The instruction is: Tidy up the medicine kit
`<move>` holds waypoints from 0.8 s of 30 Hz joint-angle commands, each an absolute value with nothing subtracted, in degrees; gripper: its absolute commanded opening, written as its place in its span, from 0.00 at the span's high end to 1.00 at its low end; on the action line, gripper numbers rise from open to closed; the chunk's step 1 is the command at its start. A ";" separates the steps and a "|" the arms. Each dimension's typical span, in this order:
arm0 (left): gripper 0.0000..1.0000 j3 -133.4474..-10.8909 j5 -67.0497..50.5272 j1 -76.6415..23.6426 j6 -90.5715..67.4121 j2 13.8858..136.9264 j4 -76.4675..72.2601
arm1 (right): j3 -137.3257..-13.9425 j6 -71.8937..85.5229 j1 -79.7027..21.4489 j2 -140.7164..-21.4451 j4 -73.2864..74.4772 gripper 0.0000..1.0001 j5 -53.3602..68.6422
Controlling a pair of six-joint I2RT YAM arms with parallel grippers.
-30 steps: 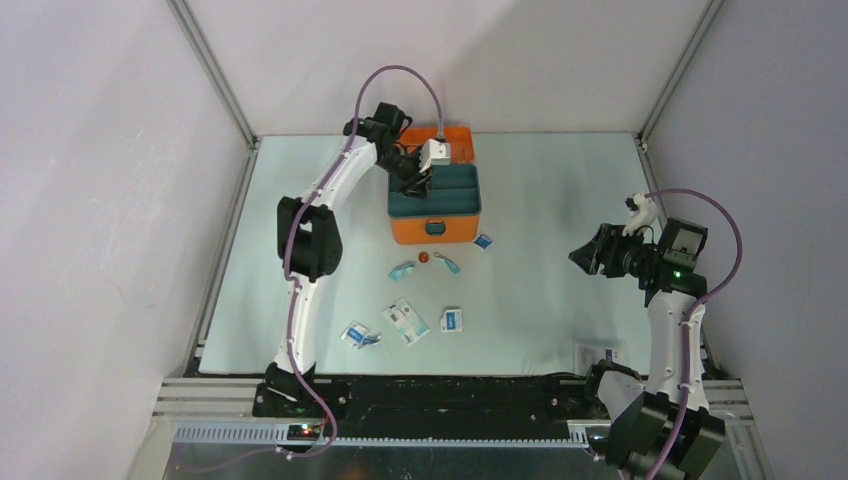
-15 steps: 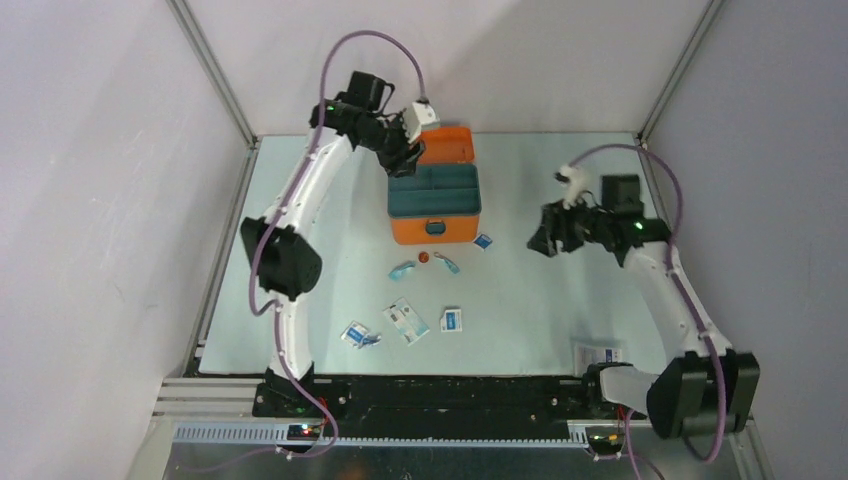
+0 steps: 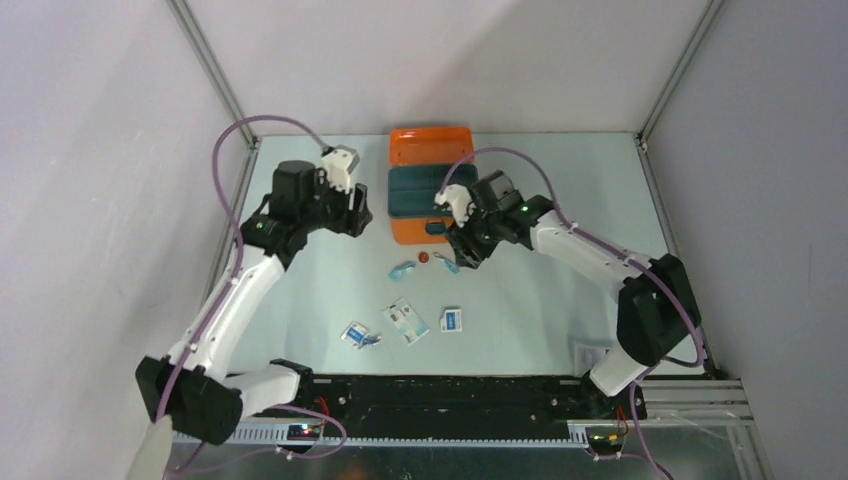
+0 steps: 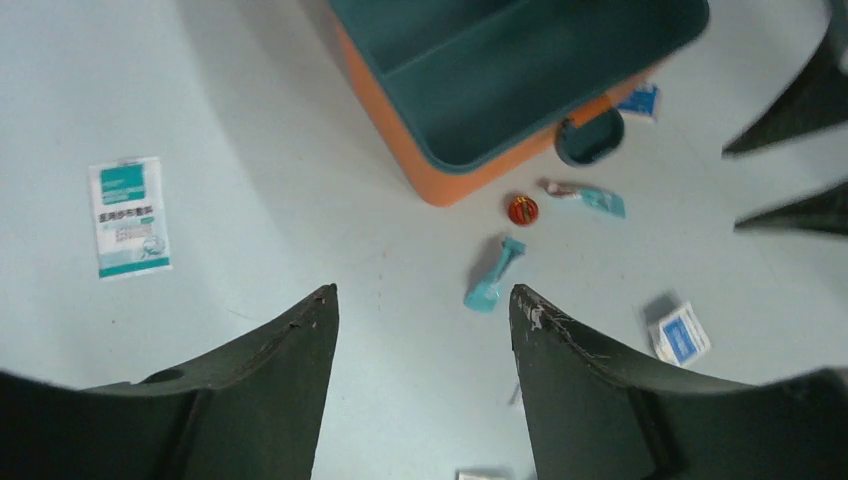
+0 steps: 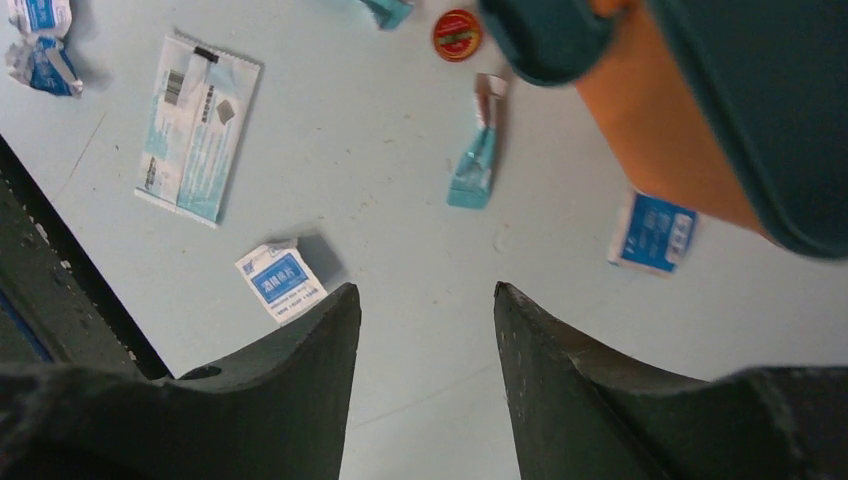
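The medicine kit is an orange box at the back middle of the table, its lid lying open behind it and a dark teal tray inside. My left gripper hovers left of the kit, open and empty; in its wrist view the kit's corner lies ahead. My right gripper hangs at the kit's front right corner, open and empty, just beside the orange wall and teal latch.
Loose items lie in front of the kit: a red disc, two teal sachets, a large packet, small blue packets, crumpled packets. A white packet lies left; another near the right base.
My left gripper left the kit's back left, swung up to its left and opened wider. The lid now lies flat behind. My right arm swept from the right side to the kit's front.
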State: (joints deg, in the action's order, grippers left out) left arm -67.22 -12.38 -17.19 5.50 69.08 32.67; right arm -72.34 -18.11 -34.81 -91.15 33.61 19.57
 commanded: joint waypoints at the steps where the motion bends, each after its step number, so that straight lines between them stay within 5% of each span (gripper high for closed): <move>1: 0.31 -58.79 -11.34 -12.60 -3.22 64.62 17.62 | -76.75 -23.95 -39.87 -95.64 36.35 0.43 19.71; 12: 0.07 -41.63 -32.31 -8.37 -11.79 63.97 5.48 | -77.89 -31.89 -49.96 -104.19 48.63 0.39 24.67; 24: 0.10 -35.63 -25.38 -7.25 -20.95 70.50 -1.30 | -77.70 -33.17 -52.23 -110.13 49.25 0.43 21.23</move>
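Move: The white-blue sachet lies some 12 cm back, 4 cm left and 14 cm below the right hand; the flat teal-white packet is level with the sachet but 8 cm left of it, and the near teal tube 13 cm ahead of it. From the left hand the left teal tube is about 3 cm back, 6 cm right and 24 cm down, with the red button 11 cm right, level, on the table too. The right hand swings back about 11 cm, sinking 9 cm and edging left, turning some 30 degrees counter-clockwise with its fingers half open, until they come just above the white-blue sachet without having closed on it. Meanwhile the left hand drops about 13 cm beside the kit towards the left teal tube, drawing back a little, opening its fingers to nearly full and rolling its left side down by some 25 degrees. ##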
